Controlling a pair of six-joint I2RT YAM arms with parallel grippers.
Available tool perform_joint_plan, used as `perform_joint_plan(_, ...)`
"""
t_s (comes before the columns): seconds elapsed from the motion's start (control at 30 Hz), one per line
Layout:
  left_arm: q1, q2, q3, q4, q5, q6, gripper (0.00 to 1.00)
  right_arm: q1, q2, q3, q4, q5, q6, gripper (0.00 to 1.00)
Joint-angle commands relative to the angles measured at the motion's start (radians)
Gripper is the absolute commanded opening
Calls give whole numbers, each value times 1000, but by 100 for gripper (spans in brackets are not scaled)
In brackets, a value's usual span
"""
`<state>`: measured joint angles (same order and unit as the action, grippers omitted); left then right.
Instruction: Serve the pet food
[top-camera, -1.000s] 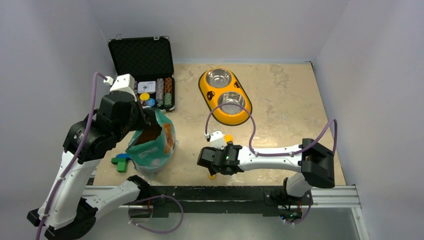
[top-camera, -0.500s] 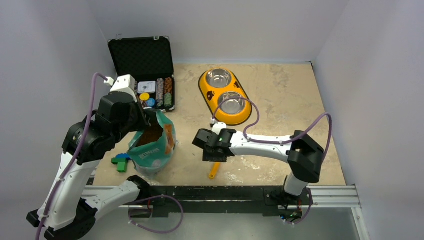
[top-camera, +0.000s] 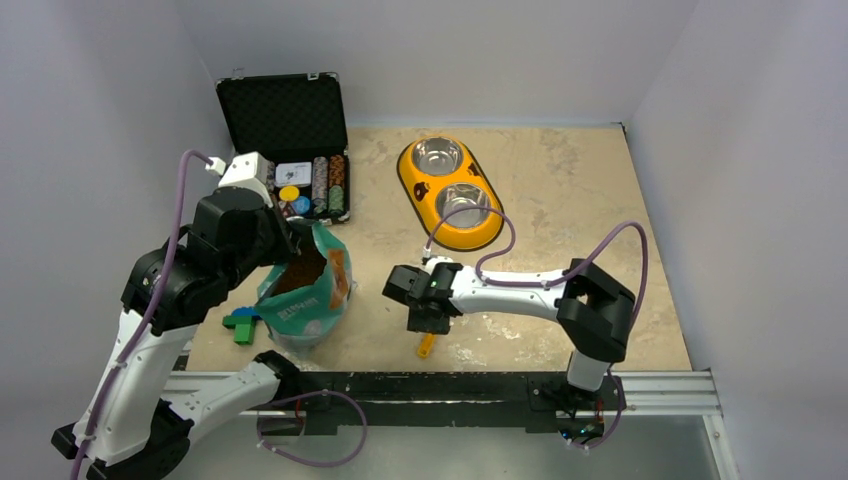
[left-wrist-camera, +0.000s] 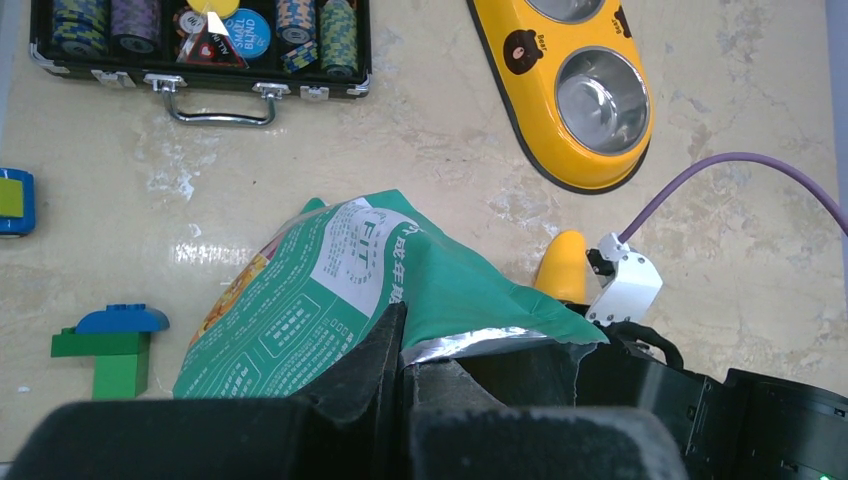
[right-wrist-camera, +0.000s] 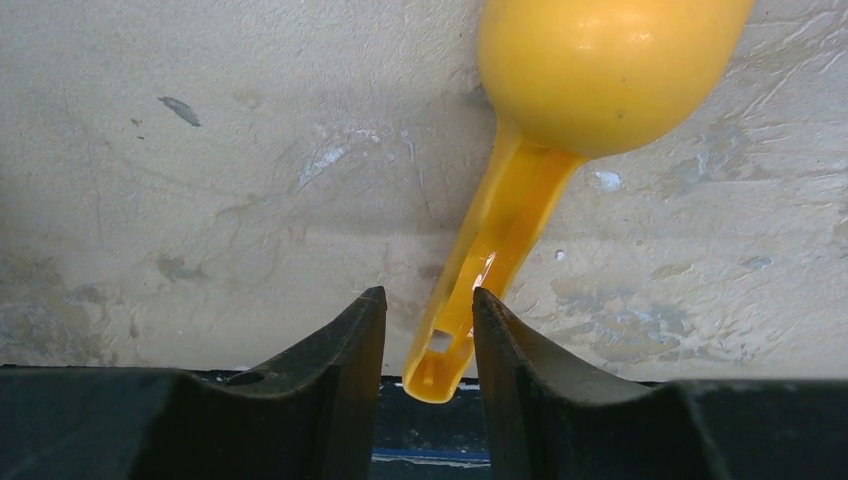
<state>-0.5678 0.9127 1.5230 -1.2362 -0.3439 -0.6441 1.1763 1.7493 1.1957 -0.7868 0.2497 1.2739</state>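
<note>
The teal-green pouch (top-camera: 305, 295) stands open at the near left, with brown pet food (top-camera: 298, 270) showing inside. My left gripper (left-wrist-camera: 405, 335) is shut on the pouch's (left-wrist-camera: 330, 280) torn silver-lined rim and holds the mouth open. A yellow scoop (right-wrist-camera: 600, 60) lies bowl-down on the table, right of the pouch. My right gripper (right-wrist-camera: 428, 300) hangs low over its handle (right-wrist-camera: 480, 260). The jaws straddle the handle end with a gap still showing on the left side. In the top view the right gripper (top-camera: 425, 318) hides most of the scoop (top-camera: 427, 346).
A yellow double bowl (top-camera: 407, 170) with two steel cups lies at the back centre, also in the left wrist view (left-wrist-camera: 520, 80). An open black case of poker chips (top-camera: 290, 150) stands back left. Green and blue blocks (top-camera: 242, 325) sit left of the pouch.
My right arm swung left and settled over the scoop's handle, and its jaws narrowed around it. The left arm and the pouch stayed put.
</note>
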Motion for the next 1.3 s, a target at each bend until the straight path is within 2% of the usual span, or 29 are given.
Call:
perform_joint_plan(0.0, 3, -23, 10, 75, -1, -19, 0, -12, 24, -3, 31, 18, 39, 39)
perform_joint_plan(0.1, 3, -23, 7, 79, -7, -13, 0, -20, 39, -14, 34, 18, 51, 32)
perform_joint_plan(0.27, 3, -46, -42, 124, 0, 21, 0, -23, 16, -95, 95, 45, 35, 0)
perform_joint_plan(0.4, 2, -57, -91, 174, 19, 75, 0, -24, -58, -201, 238, 62, -55, 0)
perform_joint_plan(0.5, 2, -69, -132, 206, 37, 94, 0, -23, -194, -329, 472, 23, -214, 0)
perform_joint_plan(0.6, 2, -115, -203, 280, 85, 112, 0, -88, -303, -482, 758, -174, -367, 0)
perform_joint_plan(0.7, 3, -172, -282, 371, 124, 132, 0, -199, -328, -657, 1191, -506, -453, 0)
perform_joint_plan(0.8, 3, -209, -330, 414, 150, 136, 0, -245, -304, -702, 1353, -644, -514, 0)
perform_joint_plan(0.9, 2, -227, -329, 393, 166, 138, 0, -310, -250, -753, 1512, -753, -475, 0)
perform_joint_plan(1.0, 2, -259, -342, 393, 169, 144, 0, -379, -165, -796, 1763, -870, -392, 0)
perform_joint_plan(1.27, 2, -315, -363, 396, 161, 170, 0, -432, 61, -768, 1932, -951, -261, 0)
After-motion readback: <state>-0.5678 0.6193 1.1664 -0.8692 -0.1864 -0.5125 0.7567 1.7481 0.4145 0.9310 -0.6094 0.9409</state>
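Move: The right hand hangs open over the scoop's handle, whose middle is about 3 cm below it, 1 cm ahead and 1 cm to its right. The scoop's rounded head lies roughly 9 cm ahead and 4 cm right. The pet food bag stands some 24 cm to the hand's left, about level with it, and the double bowl is about 31 cm ahead and 6 cm right. From the left hand, holding the bag's rim, the handle is some 24 cm right, 4 cm back and 32 cm down. The right fingers pinch one edge of the scoop's handle: they sink about 2 cm and close fully, then keep the grip while the hand rises again and works some 3 cm forward and slightly left, rolling over almost 60 degrees so the fingers point down and left, and turning counter-clockwise. The left hand keeps the bag's rim pinched, shifts about 2 cm right, and tips its fingers up slightly. ##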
